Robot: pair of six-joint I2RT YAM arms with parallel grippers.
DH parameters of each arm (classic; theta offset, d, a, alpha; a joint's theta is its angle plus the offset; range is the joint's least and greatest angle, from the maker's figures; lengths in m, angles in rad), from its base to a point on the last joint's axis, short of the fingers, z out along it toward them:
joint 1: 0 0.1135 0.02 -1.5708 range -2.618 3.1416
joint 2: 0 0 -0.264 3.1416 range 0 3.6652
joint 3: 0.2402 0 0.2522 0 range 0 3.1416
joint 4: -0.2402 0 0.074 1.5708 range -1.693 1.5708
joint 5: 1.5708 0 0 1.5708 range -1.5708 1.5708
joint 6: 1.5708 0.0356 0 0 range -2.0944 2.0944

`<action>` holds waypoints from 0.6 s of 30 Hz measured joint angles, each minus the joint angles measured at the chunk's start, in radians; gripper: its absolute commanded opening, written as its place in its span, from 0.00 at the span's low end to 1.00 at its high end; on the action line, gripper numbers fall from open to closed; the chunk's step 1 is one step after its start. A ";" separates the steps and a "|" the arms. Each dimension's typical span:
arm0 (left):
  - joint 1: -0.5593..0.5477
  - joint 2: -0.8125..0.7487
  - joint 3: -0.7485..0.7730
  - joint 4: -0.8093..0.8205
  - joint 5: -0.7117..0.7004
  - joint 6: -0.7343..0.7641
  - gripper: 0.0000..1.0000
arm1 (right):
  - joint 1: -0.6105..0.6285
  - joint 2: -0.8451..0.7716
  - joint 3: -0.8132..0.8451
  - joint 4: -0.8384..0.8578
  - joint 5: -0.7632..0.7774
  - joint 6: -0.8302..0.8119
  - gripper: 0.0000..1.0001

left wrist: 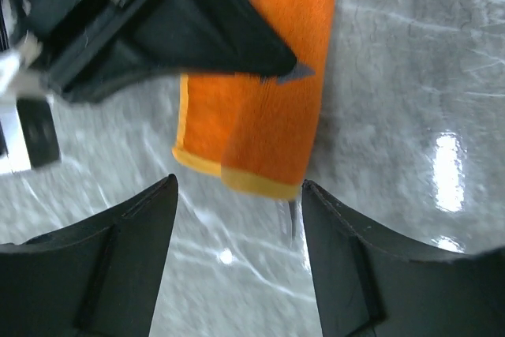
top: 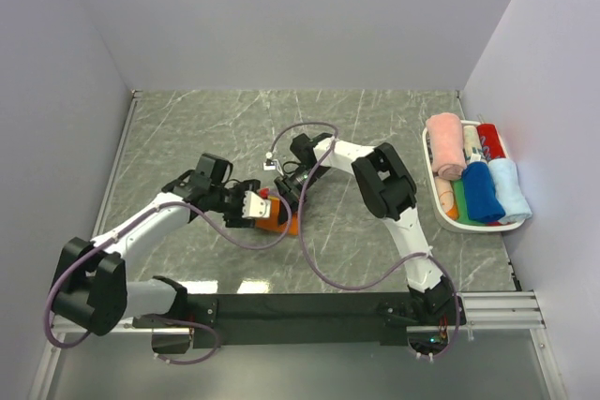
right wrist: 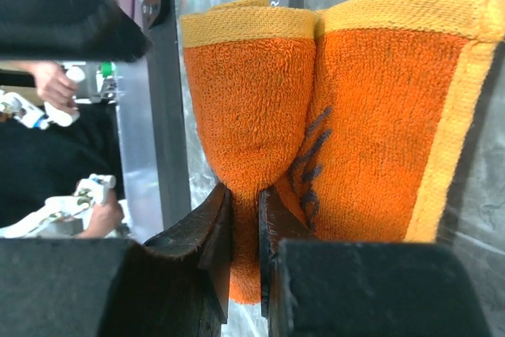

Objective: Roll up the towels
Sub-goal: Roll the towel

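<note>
An orange towel [top: 278,217] with yellow edging lies partly rolled on the marble table, in front of both arms. In the right wrist view the orange towel [right wrist: 355,116] shows dark lettering, and my right gripper [right wrist: 245,211] is shut on a thick fold of it. Coming from the left, my left gripper [top: 261,205] stands open. Its fingertips sit just short of the orange towel's [left wrist: 268,116] near end, with only bare table between them at the left gripper [left wrist: 239,203]. The right gripper's black finger [left wrist: 213,29] lies across the roll's far side.
A white oval basket [top: 430,175] stands at the right wall. It holds rolled towels: pink [top: 446,144], red [top: 487,136], blue [top: 482,192], pale blue [top: 510,189] and green [top: 466,201]. Purple cables loop over the table between the arms.
</note>
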 measured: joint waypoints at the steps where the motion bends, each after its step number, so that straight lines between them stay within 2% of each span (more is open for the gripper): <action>1: -0.019 0.010 0.000 0.012 -0.005 0.014 0.69 | -0.002 0.004 0.004 -0.014 -0.003 -0.005 0.00; 10: -0.109 0.048 -0.033 0.069 -0.043 0.067 0.66 | -0.019 0.065 0.058 -0.109 -0.055 -0.039 0.00; 18: -0.179 0.060 -0.158 0.234 -0.126 0.065 0.64 | -0.032 0.103 0.088 -0.159 -0.080 -0.038 0.00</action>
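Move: The rolled part of the towel has its middle about 8 cm to the left gripper's right, 1 cm back and 7 cm below; its near end is closer. The loose flap lies around 6 cm to this gripper's right, 3 cm ahead and 8 cm below. The right gripper's fingertips are roughly 10 cm to its right, level fore and aft, 5 cm lower. From the right gripper, which still pinches the roll, the roll's middle is about 2 cm left, level fore and aft and 1 cm below. Bring the open left gripper down about 5 cm onto the near end of the orange roll, first easing to the right some 2 cm, then dropping faster while drawing back a little, and turn it clockwise about 10 degrees so its fingers come astride the roll; don't close yet. Keep the right gripper pinching the roll in place, letting its wrist turn about 10 degrees. ##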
